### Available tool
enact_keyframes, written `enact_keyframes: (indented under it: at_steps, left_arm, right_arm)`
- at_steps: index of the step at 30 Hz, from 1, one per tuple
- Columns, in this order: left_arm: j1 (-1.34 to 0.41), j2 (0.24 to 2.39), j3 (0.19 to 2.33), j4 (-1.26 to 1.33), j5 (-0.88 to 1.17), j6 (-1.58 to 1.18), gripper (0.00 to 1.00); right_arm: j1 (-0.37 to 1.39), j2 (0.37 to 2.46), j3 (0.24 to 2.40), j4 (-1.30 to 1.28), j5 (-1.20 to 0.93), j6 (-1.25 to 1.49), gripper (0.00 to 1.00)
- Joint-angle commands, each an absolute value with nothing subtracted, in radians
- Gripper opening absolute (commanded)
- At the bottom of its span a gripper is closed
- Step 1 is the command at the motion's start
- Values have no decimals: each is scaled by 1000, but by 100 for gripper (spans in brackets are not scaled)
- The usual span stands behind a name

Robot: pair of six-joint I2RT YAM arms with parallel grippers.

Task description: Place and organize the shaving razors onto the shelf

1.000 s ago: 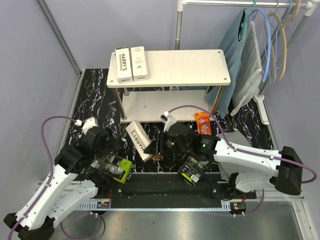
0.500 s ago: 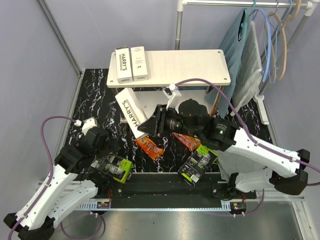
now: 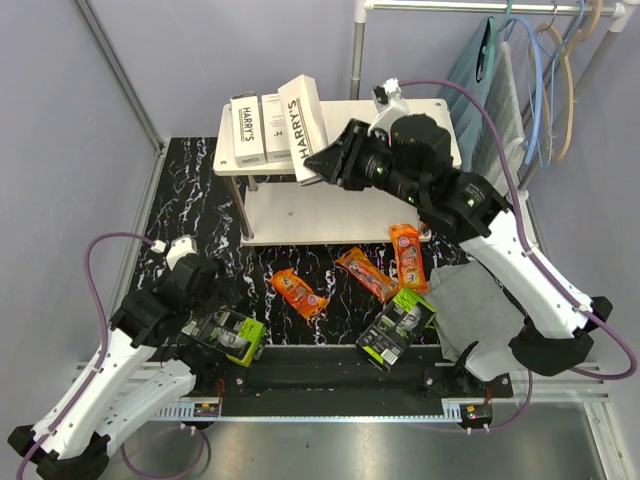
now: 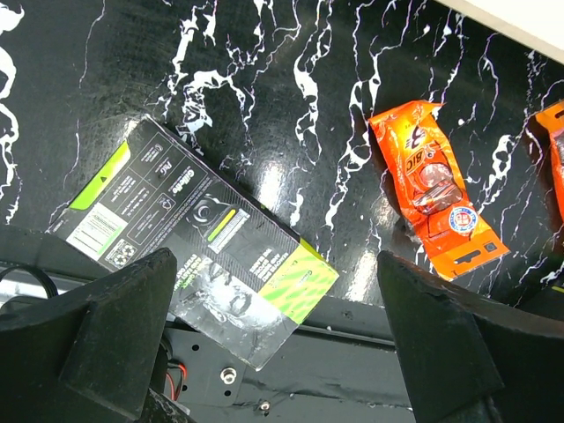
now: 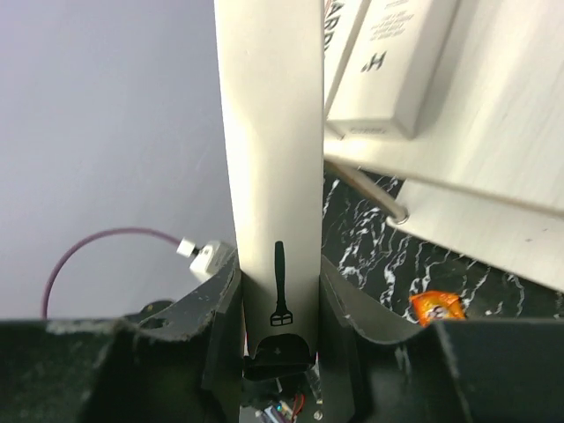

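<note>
The shelf [image 3: 390, 130] holds two white HARRY'S boxes [image 3: 260, 128] flat at the left end of its top board. My right gripper [image 3: 328, 160] is shut on a third white box [image 3: 304, 118] and holds it tilted just right of those two. In the right wrist view that box [image 5: 269, 176] stands clamped between the fingers of the right gripper [image 5: 278, 295], with the shelf [image 5: 493, 132] beside it. On the floor lie three orange packs [image 3: 298, 292] [image 3: 366, 273] [image 3: 407, 256] and two black-and-green packs [image 3: 397, 328] [image 4: 203, 238]. My left gripper [image 4: 275, 264] hangs open above the left one.
A grey cloth [image 3: 470, 300] lies on the floor at the right, under the right arm. A clothes rail with hangers and hanging cloths [image 3: 530, 90] stands right of the shelf. Metal legs [image 5: 374, 196] hold up the shelf boards.
My right arm has carried the white box from floor level up to the shelf top, beside the two boxes there. The orange packs it covered now show. The left arm has not moved.
</note>
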State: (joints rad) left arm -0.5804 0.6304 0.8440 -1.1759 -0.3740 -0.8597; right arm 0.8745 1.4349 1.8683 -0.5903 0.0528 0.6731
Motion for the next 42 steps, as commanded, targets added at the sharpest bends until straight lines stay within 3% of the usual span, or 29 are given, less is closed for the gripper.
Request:
enact_keyframes:
  at_steps: [1, 12, 27, 34, 42]
  left_arm:
    - [-578, 626, 841, -1140, -359, -838, 99]
    - [-578, 609, 831, -1138, -351, -830, 99]
    - [-578, 611, 831, -1138, -350, -828, 99]
    - [-578, 611, 833, -1140, -353, -827, 99]
    - [-578, 611, 833, -1140, -353, -827, 99]
  right_arm:
    - [798, 1509, 2023, -653, -24, 635, 20]
    - [565, 1756, 2285, -755, -222, 660, 21]
    - [526, 1982, 2461, -810, -342, 710, 29]
    - [526, 1990, 2433, -810, -379, 719, 58]
    - [525, 1938, 2393, -839, -342, 696, 80]
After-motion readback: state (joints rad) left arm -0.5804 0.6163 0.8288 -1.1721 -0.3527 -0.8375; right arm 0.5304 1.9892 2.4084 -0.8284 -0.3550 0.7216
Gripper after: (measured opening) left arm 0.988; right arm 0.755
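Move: The white Harry's box is already pinched near its near end. Its spot on the top shelf, right of the two standing white boxes, centres about 20 cm ahead of the right hand, 2 cm left and 8 cm lower. At that same lower level, the middle box lies some 19 cm ahead and 9 cm left, the outer Harry's box 18 ahead and 16 left. From the idle left hand the spot is roughly 30 cm ahead, 18 right and 22 above. The held Harry's box is carried over the top shelf by the right hand, about 15 cm forward, swinging slightly right and back again, then lowered some 7 cm beside the middle box as the fingers tip down about 15 degrees. There the hand stops and opens to roughly twice its gap, the fingers staying around the box's near end. ##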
